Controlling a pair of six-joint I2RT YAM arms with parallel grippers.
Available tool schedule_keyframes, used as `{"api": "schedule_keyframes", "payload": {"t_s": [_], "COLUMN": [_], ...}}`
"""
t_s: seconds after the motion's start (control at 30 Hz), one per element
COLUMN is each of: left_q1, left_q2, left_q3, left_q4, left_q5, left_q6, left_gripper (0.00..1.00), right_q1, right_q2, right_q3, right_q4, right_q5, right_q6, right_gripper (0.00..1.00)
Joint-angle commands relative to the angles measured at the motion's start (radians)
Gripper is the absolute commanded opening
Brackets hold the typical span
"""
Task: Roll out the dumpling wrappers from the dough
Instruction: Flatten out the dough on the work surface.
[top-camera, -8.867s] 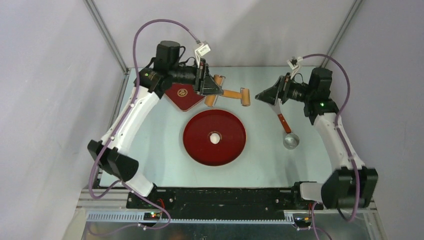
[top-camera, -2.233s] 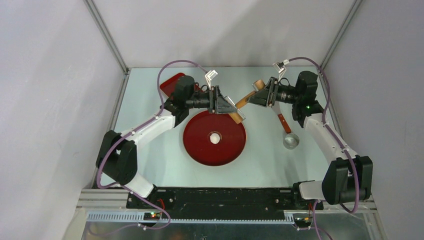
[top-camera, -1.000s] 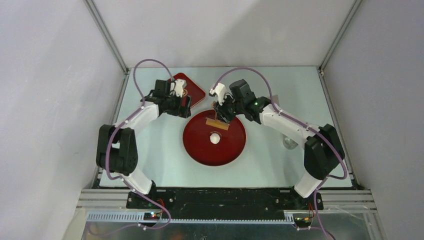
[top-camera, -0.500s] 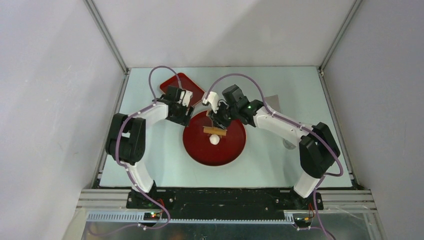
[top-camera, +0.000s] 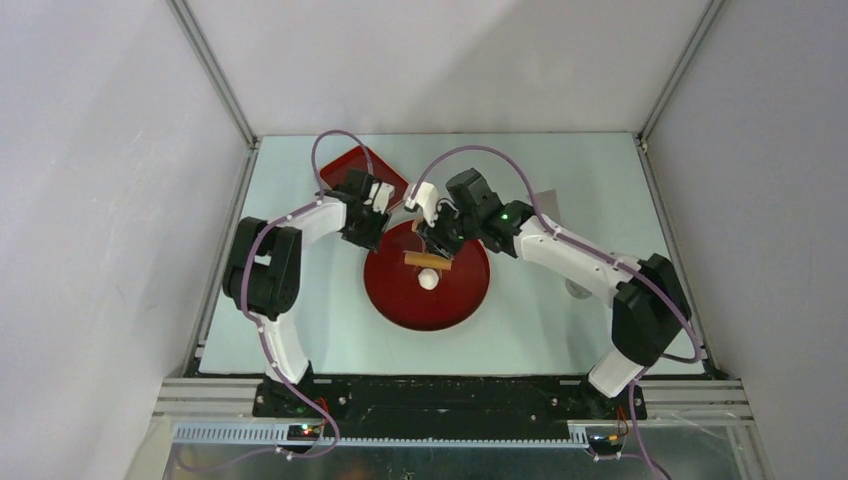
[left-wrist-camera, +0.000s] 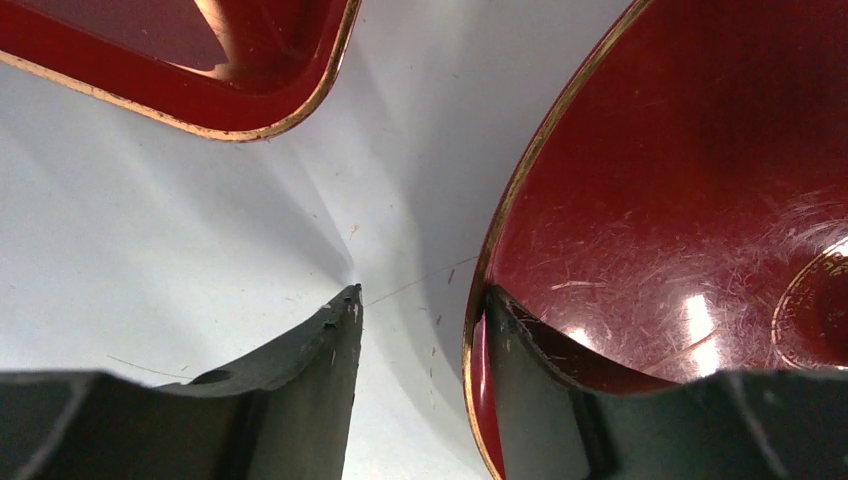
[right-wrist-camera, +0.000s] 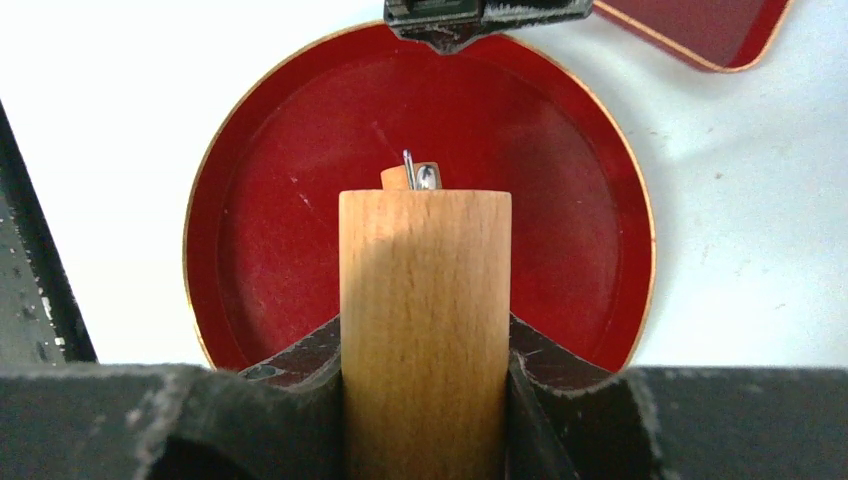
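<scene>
The dough (top-camera: 428, 281) is a small white ball at the middle of the round red plate (top-camera: 395, 300). No dumpling wrappers are in view. My right gripper (top-camera: 437, 243) is shut on a wooden rolling pin (top-camera: 428, 259), held just behind the dough. In the right wrist view the rolling pin (right-wrist-camera: 425, 300) fills the gap of the right gripper (right-wrist-camera: 425, 325) and hides the dough. My left gripper (top-camera: 365, 228) is at the plate's back-left rim. In the left wrist view the left gripper (left-wrist-camera: 422, 295) stands open astride the plate's rim (left-wrist-camera: 500, 240), one finger on the table, the other inside the plate.
A square red tray (top-camera: 347, 165) lies at the back left, close behind the left gripper; its corner (left-wrist-camera: 250, 90) shows in the left wrist view. A metal ladle (top-camera: 575, 288) is partly hidden under the right arm.
My left gripper has come in from the tray to the plate's rim and its jaws have narrowed. The right gripper has brought the rolling pin closer to the dough.
</scene>
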Motion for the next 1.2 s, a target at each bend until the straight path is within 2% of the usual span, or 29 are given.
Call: {"api": "schedule_keyframes", "payload": {"t_s": [0.0,0.7,0.9,1.17], "left_q1": [-0.003,-0.015,-0.018,-0.023], "left_q2": [0.009,0.023,0.024,0.029], "left_q3": [0.030,0.042,0.042,0.060], "left_q4": [-0.016,-0.027,-0.030,-0.052], "left_q5": [-0.033,-0.047,-0.046,-0.057], "left_q6": [0.029,0.034,0.026,0.008], "left_gripper": [0.53,0.43,0.30,0.07], "right_q1": [0.022,0.054,0.056,0.059], "right_q2": [-0.126,-0.008,0.007,-0.133], "right_q3": [0.041,-0.069,-0.068,-0.011], "right_q4": [0.004,-0.005,0.011,-0.073], "right_q5": [0.020,0.042,0.056,-0.019], "right_q6": [-0.019,-0.065,-0.070,-0.086], "right_gripper": [0.00,0.00,0.00,0.00]}}
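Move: My right hand holds the rolling pin upright, its roller just at the dough's far edge. The dough lies almost straight under that hand, about 14 cm below and 1 cm back, near the plate's middle; the red tray is some 20 cm ahead and 14 cm left. My left hand has the plate's rim about 1 cm to its right between half-open fingers, the dough 12 cm right and 8 cm back, the tray 14 cm ahead and 1 cm left. I lift the pin about 4 cm with my right hand while drawing it back, clear of the dough, then lower it some 9 cm, tipping its left side down a little, until the roller presses on the plate at the dough's near side. My left hand stays put and closes its fingers from half open to pinch the plate's rim. ##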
